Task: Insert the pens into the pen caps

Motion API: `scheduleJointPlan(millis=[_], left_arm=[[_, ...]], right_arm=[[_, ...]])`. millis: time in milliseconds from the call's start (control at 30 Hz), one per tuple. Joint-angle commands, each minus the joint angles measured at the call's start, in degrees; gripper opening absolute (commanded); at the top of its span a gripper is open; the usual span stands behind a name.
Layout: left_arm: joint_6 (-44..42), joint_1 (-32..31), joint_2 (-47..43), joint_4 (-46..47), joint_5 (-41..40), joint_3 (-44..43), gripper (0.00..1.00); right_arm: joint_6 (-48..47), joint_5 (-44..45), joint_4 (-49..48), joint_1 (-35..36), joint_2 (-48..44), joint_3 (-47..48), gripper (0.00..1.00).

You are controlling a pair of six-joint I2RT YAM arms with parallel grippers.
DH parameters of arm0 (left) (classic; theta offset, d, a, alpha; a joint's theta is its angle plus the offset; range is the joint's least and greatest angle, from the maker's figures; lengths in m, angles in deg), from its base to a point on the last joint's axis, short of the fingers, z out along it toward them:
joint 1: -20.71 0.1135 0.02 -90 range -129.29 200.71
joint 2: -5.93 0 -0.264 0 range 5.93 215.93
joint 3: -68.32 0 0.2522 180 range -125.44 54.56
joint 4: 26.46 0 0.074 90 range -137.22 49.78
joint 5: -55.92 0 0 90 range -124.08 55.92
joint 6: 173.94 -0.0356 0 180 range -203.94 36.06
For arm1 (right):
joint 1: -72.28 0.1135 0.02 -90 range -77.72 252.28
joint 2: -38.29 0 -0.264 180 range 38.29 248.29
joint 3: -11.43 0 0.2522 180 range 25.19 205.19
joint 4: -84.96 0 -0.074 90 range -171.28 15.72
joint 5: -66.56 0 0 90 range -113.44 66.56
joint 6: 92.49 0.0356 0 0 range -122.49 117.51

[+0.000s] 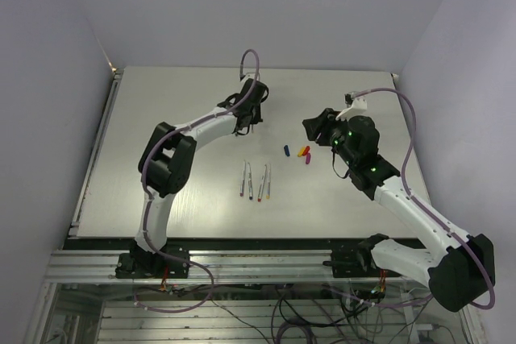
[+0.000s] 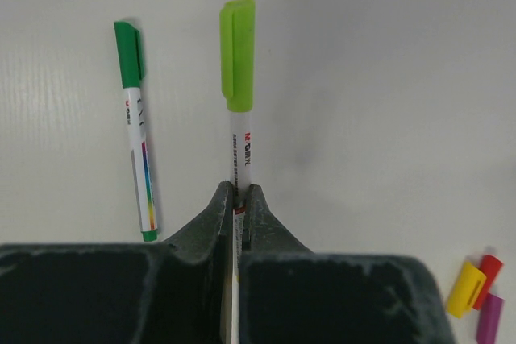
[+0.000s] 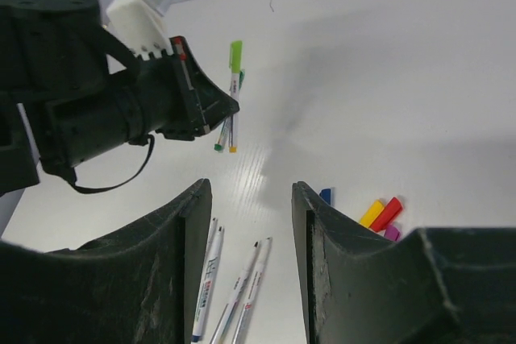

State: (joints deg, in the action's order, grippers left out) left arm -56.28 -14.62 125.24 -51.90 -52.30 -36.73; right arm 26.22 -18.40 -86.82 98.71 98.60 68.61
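My left gripper [image 2: 239,189] is shut on a white pen [image 2: 243,147] that wears a light-green cap [image 2: 238,54] at its far end. A second pen with a dark-green cap [image 2: 137,134] lies on the table to its left. In the top view the left gripper [image 1: 248,122] sits at mid-table, far side. My right gripper [image 3: 251,187] stands open with nothing between its fingers, above several uncapped pens [image 3: 242,288]. A blue cap [image 3: 325,195], a yellow cap [image 3: 371,213], a red cap [image 3: 389,212] and a purple cap [image 3: 392,233] lie loose in front of it, slightly to the left.
The uncapped pens [image 1: 258,181] lie in a row in the middle of the white table [image 1: 161,118], the loose caps [image 1: 304,152] just right of them. Grey walls close in the far side and both flanks.
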Motion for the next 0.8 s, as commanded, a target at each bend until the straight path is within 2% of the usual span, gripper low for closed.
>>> scheduleJointPlan(millis=[0, 767], left_arm=[[0.1, 0.7, 3.7, -5.4, -0.9, -5.1, 0.07], [-2.3, 4.9, 17.9, -11.5, -2.9, -19.1, 0.07]], right_arm=[[0.1, 0.8, -0.1, 0.1, 0.4, -0.8, 0.44], [1.3, -0.7, -1.1, 0.1, 3.1, -2.0, 0.42]])
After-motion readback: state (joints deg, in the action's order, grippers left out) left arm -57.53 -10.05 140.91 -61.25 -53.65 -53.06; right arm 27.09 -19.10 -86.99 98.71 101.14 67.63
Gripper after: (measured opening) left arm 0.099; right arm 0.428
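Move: The left hand still holds the lime-capped pen; the dark-green-capped pen beside which it will be laid is about 6 cm to its left, 3 cm ahead and 8 cm below. At table height too, the four bare pens are centred roughly 20 cm back and 2 cm right of the hand, the blue cap some 9 cm back and 13 cm right. From the right hand, the green-capped pen lies about 15 cm ahead, 25 cm left and 22 cm below. The left hand lowers the still-pinched lime-capped pen about 6 cm, drifting 5 cm forward and 3 cm left. ##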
